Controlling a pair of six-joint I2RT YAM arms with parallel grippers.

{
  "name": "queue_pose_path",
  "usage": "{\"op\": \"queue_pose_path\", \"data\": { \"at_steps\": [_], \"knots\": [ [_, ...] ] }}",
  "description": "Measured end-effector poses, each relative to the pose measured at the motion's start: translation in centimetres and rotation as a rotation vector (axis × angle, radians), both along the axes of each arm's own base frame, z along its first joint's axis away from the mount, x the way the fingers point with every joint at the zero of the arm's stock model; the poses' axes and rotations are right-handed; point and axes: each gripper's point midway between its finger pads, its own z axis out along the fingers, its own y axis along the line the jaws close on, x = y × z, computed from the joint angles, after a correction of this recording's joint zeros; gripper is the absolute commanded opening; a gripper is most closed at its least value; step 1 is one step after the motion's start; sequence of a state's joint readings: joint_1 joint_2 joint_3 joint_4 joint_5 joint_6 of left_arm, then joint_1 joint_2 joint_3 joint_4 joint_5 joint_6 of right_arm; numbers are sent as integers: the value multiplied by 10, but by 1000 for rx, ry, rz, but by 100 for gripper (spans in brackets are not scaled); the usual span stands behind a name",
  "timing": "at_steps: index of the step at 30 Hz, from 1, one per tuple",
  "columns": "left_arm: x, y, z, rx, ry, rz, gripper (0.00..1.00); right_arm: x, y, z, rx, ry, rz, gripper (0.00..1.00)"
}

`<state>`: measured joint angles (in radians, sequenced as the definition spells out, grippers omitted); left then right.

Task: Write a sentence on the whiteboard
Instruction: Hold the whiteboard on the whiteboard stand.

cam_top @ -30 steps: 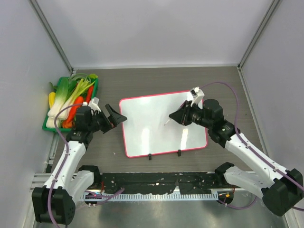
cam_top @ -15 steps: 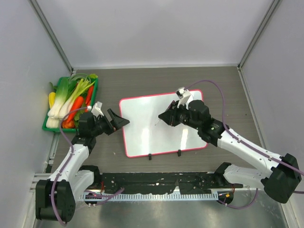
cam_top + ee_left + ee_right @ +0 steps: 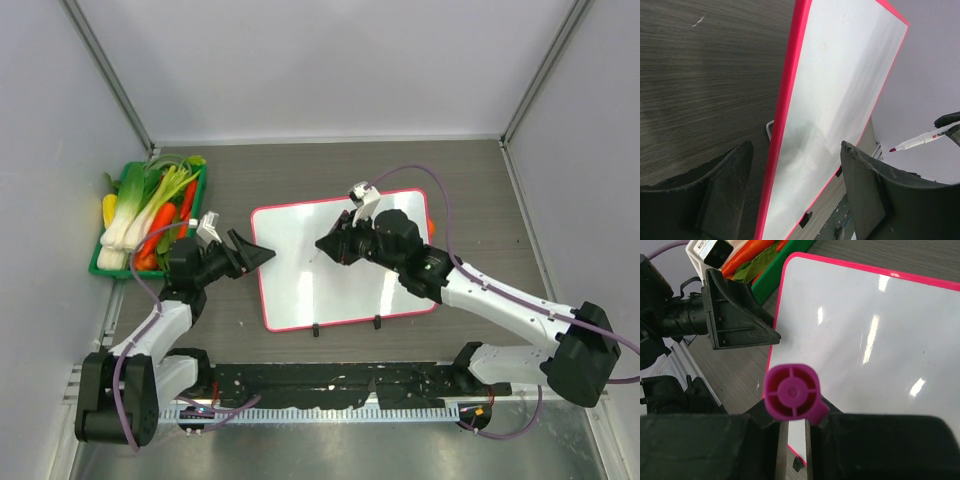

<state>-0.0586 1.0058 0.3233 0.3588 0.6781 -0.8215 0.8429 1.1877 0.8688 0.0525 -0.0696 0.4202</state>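
The whiteboard (image 3: pixel 300 285) lies flat on the dark table, pink frame all round, its surface blank. My left gripper (image 3: pixel 256 256) stands open at the board's left edge; in the left wrist view the pink rim of the whiteboard (image 3: pixel 840 90) shows beyond its jaws. My right gripper (image 3: pixel 326 247) hovers over the upper middle of the board, shut on a marker (image 3: pixel 316 259) whose tip points down and left. The marker's magenta end (image 3: pixel 791 398) sits between the right fingers (image 3: pixel 792 426), above the whiteboard (image 3: pixel 865 330). The marker's red tip (image 3: pixel 920 141) hangs off the surface.
A green tray (image 3: pixel 98 266) of leeks, carrots and other vegetables sits at the far left, close behind the left arm. Two small black feet (image 3: pixel 316 330) stick out of the board's near edge. Grey enclosure walls close in left, right and back.
My right arm has carried the marker leftward over the board, from its right part to the upper middle. The left gripper's jaws have narrowed somewhat at the board's left edge.
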Motion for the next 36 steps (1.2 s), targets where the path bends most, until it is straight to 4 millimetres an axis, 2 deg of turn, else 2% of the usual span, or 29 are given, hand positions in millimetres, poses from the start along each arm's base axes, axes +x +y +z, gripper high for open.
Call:
{"op": "queue_pose_path", "data": {
  "at_steps": [8,15,21,25,30,32,36],
  "knots": [
    [-1,-9,-17,-32,0,-67,63,1,8,6,9,-11,7,1],
    [-9,-21,-18,-26,-47,-158,57,4,14,8,7,-16,10,1],
    [-16,-24,-21,-10,-80,-203,35,6,17,2,-7,-10,11,1],
    [-19,-26,-23,-12,-78,-222,17,5,20,2,-11,-12,16,1],
    [-28,-35,-6,-72,-106,-295,2,3,24,10,-7,-37,25,1],
    [-29,-37,-1,-83,-121,-310,0,3,25,13,-6,-43,25,1],
    [-28,-38,-5,-88,-101,-311,0,4,25,15,-9,-56,21,1]
  ]
}}
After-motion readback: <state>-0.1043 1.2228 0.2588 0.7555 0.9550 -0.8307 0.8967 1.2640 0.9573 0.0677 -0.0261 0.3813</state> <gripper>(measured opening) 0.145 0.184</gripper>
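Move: The whiteboard's left edge stands between the left hand's open fingers, the spot to grip some 3 cm to the right and 2 cm back, about 1 cm lower. From that hand, the vegetable basket is about 24 cm left, 9 cm ahead; the marker, held in the right fingers, about 15 cm right, 3 cm ahead and higher. From the right hand the edge spot lies roughly 15 cm left, 5 cm back, 10 cm below. Left hand moves about 5 cm right and back, turning some 20° clockwise, and pinches the whiteboard's left edge. ##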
